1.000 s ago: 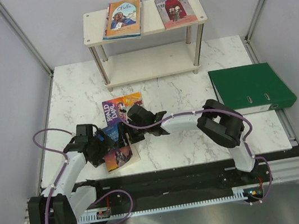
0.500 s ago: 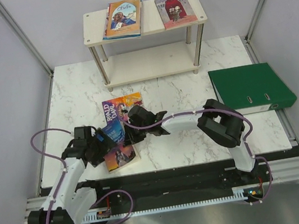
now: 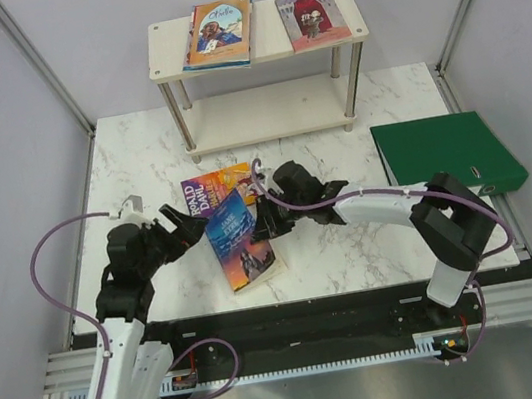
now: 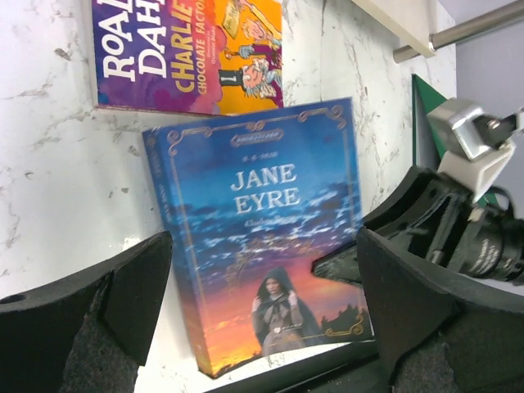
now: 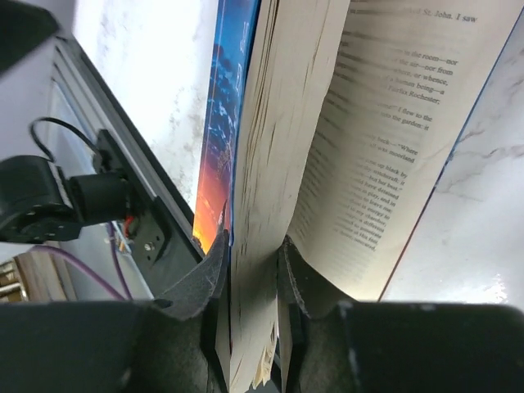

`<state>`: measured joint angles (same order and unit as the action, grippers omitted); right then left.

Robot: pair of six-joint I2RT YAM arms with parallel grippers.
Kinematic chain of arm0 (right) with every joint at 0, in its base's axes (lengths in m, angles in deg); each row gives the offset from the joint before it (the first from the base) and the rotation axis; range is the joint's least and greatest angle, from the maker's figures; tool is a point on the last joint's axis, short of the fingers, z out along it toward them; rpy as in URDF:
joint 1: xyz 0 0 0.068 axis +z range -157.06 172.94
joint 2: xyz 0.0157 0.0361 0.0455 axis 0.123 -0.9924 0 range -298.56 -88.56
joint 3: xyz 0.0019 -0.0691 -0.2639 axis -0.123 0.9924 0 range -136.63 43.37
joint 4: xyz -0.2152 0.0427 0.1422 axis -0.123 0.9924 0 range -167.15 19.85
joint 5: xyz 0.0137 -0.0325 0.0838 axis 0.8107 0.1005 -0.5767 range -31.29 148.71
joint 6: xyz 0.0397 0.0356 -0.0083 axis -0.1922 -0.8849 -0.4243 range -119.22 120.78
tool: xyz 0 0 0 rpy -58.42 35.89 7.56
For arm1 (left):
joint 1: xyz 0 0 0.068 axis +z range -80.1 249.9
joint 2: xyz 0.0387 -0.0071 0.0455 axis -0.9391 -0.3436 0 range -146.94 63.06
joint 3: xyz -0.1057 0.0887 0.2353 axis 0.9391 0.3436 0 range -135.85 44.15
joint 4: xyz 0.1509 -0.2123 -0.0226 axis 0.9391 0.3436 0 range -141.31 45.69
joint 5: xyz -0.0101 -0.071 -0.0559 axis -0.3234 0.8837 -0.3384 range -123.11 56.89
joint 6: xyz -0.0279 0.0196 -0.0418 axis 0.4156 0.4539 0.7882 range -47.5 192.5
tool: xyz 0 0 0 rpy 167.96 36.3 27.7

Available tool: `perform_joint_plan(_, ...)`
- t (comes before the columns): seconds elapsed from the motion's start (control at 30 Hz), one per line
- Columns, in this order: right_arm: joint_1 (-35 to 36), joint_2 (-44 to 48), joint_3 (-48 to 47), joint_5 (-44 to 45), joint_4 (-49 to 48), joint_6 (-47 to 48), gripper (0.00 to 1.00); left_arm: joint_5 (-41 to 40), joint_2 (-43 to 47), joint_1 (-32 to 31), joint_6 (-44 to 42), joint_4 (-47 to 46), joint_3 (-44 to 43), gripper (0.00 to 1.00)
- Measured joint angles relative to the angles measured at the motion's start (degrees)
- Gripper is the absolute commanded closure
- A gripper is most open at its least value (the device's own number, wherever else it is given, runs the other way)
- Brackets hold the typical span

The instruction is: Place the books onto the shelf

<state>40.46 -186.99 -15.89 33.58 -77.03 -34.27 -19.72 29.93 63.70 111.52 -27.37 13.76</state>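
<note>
The dark blue Jane Eyre book [image 3: 240, 239] is held at its right edge by my right gripper [image 3: 262, 222]. In the right wrist view the gripper [image 5: 252, 250] is shut on the front cover and a wad of pages [image 5: 262, 164], while the back pages hang open. My left gripper [image 3: 182, 231] is open just left of the book, not touching it; its wrist view shows the cover [image 4: 262, 188] between the spread fingers [image 4: 123, 295]. The yellow-purple Roald Dahl book [image 3: 216, 189] lies flat behind. A stack of books [image 3: 219, 33] [image 3: 312, 16] and a single book lie on the shelf's top board [image 3: 267, 45].
A large green ring binder [image 3: 446, 156] lies at the table's right edge. The shelf's lower board [image 3: 273, 112] stands between silver legs at the back. Grey walls close in left and right. A black rail runs along the near edge.
My right gripper has shut on the Jane Eyre book and drawn it to the right. The left gripper has stayed open and moved up.
</note>
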Motion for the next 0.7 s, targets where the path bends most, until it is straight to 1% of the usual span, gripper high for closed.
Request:
perform_joint_plan(0.13,-2.47,3.17,0.02,-2.16,0.07,-0.02,1.0,3.54,-0.35,0.0,0.02,-3.67,1.77,0.0)
perform_joint_plan(0.33,-3.52,6.01,-0.11,-5.95,-0.46,-0.09,1.0,8.9,-0.04,-0.04,0.35,-10.38,6.56,0.0)
perform_joint_plan(0.5,-4.15,6.58,-0.13,-7.74,-0.44,-0.31,1.0,9.94,0.68,-0.04,0.59,-12.57,8.33,0.0)
perform_joint_plan(0.7,-6.64,8.41,-0.13,-8.31,-0.61,-1.6,1.0,11.13,2.62,-0.04,1.77,-13.86,9.73,0.0)
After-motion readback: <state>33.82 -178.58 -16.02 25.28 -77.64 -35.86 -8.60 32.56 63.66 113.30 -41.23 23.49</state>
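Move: The Jane Eyre book is already pinched by its right edge in the right hand, its middle about 5 cm to the left, 2 cm back and 3 cm below. From the open left hand that middle is roughly 9 cm to the right, 3 cm back and 10 cm down. The Roald Dahl book lies flat, some 12 cm ahead of the right hand, 7 cm to its left and 7 cm lower. Upward goes the right hand, some 7 cm, keeping its pinch on the Jane Eyre book's right edge and tipping its left-pointing fingers up by about 10 degrees; late on it also eases a little forward and right. The left hand, fingers still wide open, shifts about 3 cm right and slightly down towards the book's left edge, turning some 10 degrees clockwise. ##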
